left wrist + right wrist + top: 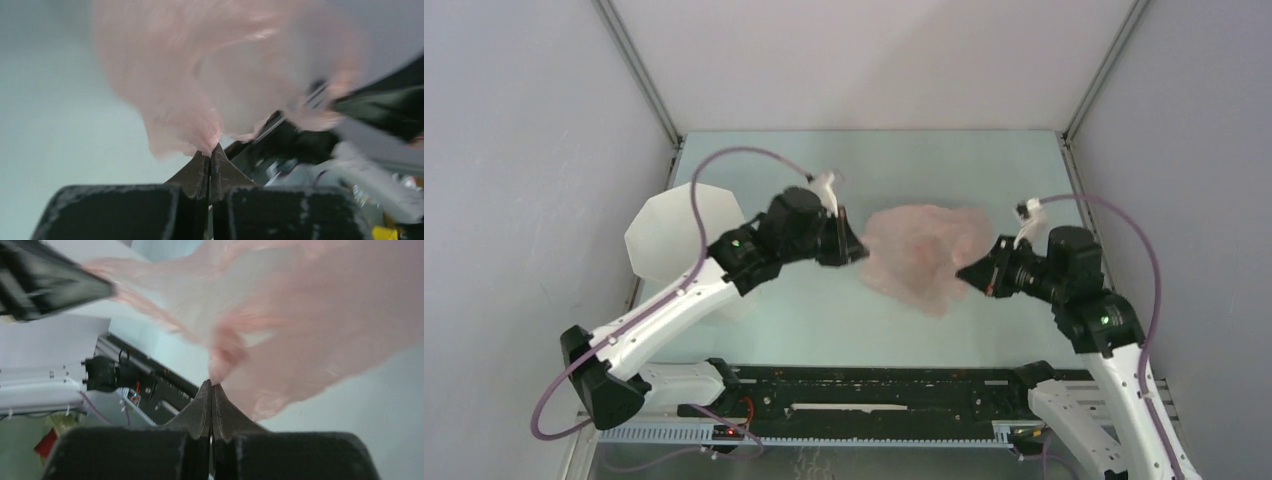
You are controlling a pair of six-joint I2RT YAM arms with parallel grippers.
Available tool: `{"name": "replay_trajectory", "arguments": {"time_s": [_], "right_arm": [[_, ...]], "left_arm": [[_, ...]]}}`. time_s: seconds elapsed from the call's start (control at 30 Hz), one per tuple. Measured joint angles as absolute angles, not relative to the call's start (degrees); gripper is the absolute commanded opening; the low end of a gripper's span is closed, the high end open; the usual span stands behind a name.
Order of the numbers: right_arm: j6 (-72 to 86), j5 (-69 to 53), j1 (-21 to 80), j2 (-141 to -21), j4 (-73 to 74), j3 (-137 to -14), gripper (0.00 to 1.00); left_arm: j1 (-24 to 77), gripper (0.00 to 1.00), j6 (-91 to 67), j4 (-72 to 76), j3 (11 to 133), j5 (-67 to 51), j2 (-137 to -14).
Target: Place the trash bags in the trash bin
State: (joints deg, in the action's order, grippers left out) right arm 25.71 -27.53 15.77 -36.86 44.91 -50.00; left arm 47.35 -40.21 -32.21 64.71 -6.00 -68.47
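Note:
A pale-pink translucent trash bag (919, 252) hangs stretched between my two grippers above the middle of the table. My left gripper (856, 247) is shut on the bag's left edge; in the left wrist view the film (200, 75) bunches into the pinched tips (211, 150). On the bag's right edge my right gripper (969, 275) is shut too, with pink plastic (300, 315) fanning out from its tips (212, 385). The white faceted trash bin (679, 240) stands at the left, partly behind the left arm.
Grey enclosure walls close in the table on the left, right and back. A black rail (874, 390) with the arm bases runs along the near edge. A purple cable (724, 165) loops over the bin.

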Motion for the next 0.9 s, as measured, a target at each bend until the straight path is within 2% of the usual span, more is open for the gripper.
{"name": "replay_trajectory", "arguments": {"time_s": [0.1, 0.17, 0.33, 0.4, 0.47, 0.53, 0.6, 0.63, 0.77, 0.9], "right_arm": [[22.8, -27.1, 12.8, -43.9, 44.4, -57.5, 0.00], [21.6, -25.4, 11.8, -49.2, 45.8, -59.4, 0.02], [20.9, -22.9, 11.2, -55.2, 51.4, -59.4, 0.17], [21.1, -22.6, 11.3, -53.7, 53.5, -59.4, 0.29], [21.6, -22.2, 11.4, -51.6, 55.0, -59.4, 0.47], [22.1, -21.4, 11.4, -49.3, 56.6, -59.4, 0.68], [22.7, -20.6, 11.4, -47.9, 58.2, -59.5, 0.96], [23.2, -20.2, 11.4, -47.5, 59.0, -59.6, 0.99], [27.2, -17.8, 10.6, -46.7, 59.8, -60.1, 1.00], [26.9, -18.9, 3.8, -46.3, 57.8, -60.2, 1.00]], "left_arm": [[47.0, 0.00, -39.0, -27.3, 73.7, -4.6, -68.2], [47.0, 0.00, -38.9, -24.5, 75.5, -3.5, -67.5], [46.6, 0.00, -38.5, -24.5, 74.1, -0.8, -66.2], [46.1, 0.00, -38.5, -24.6, 72.2, -0.6, -65.4], [45.8, 0.00, -38.7, -24.6, 70.3, -0.9, -64.6], [45.6, 0.00, -39.2, -24.5, 68.4, -1.8, -63.8], [45.6, 0.00, -39.8, -24.5, 67.2, -2.8, -63.4], [45.6, 0.00, -40.1, -24.6, 66.8, -3.3, -63.4], [45.6, 0.00, -40.5, -24.5, 66.8, -4.2, -63.3], [45.6, 0.00, -40.5, -24.6, 66.9, -4.9, -63.5]]}}
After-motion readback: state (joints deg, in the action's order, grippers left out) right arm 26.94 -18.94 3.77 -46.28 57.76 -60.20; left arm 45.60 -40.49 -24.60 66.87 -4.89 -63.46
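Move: Both my grippers are already shut on the pink trash bag's rim, about 18 cm apart. The bag's middle lies some 12 cm to my left hand's right, about 1 cm ahead and a little below; from my right hand it is roughly 6 cm left and 4 cm ahead, also a bit lower. The trash bin stands about 35 cm left of my left hand and 4 cm farther out, its middle some 12 cm lower. I flick the rim up and forward once more: my left hand, still pinching, rises about 12 cm, tips its fingers up some 15 degrees, then settles back 5 cm. My right hand swings 5 cm forward, sinks and draws back, then opens wide, lets go and pulls off to the right, turning clockwise. ##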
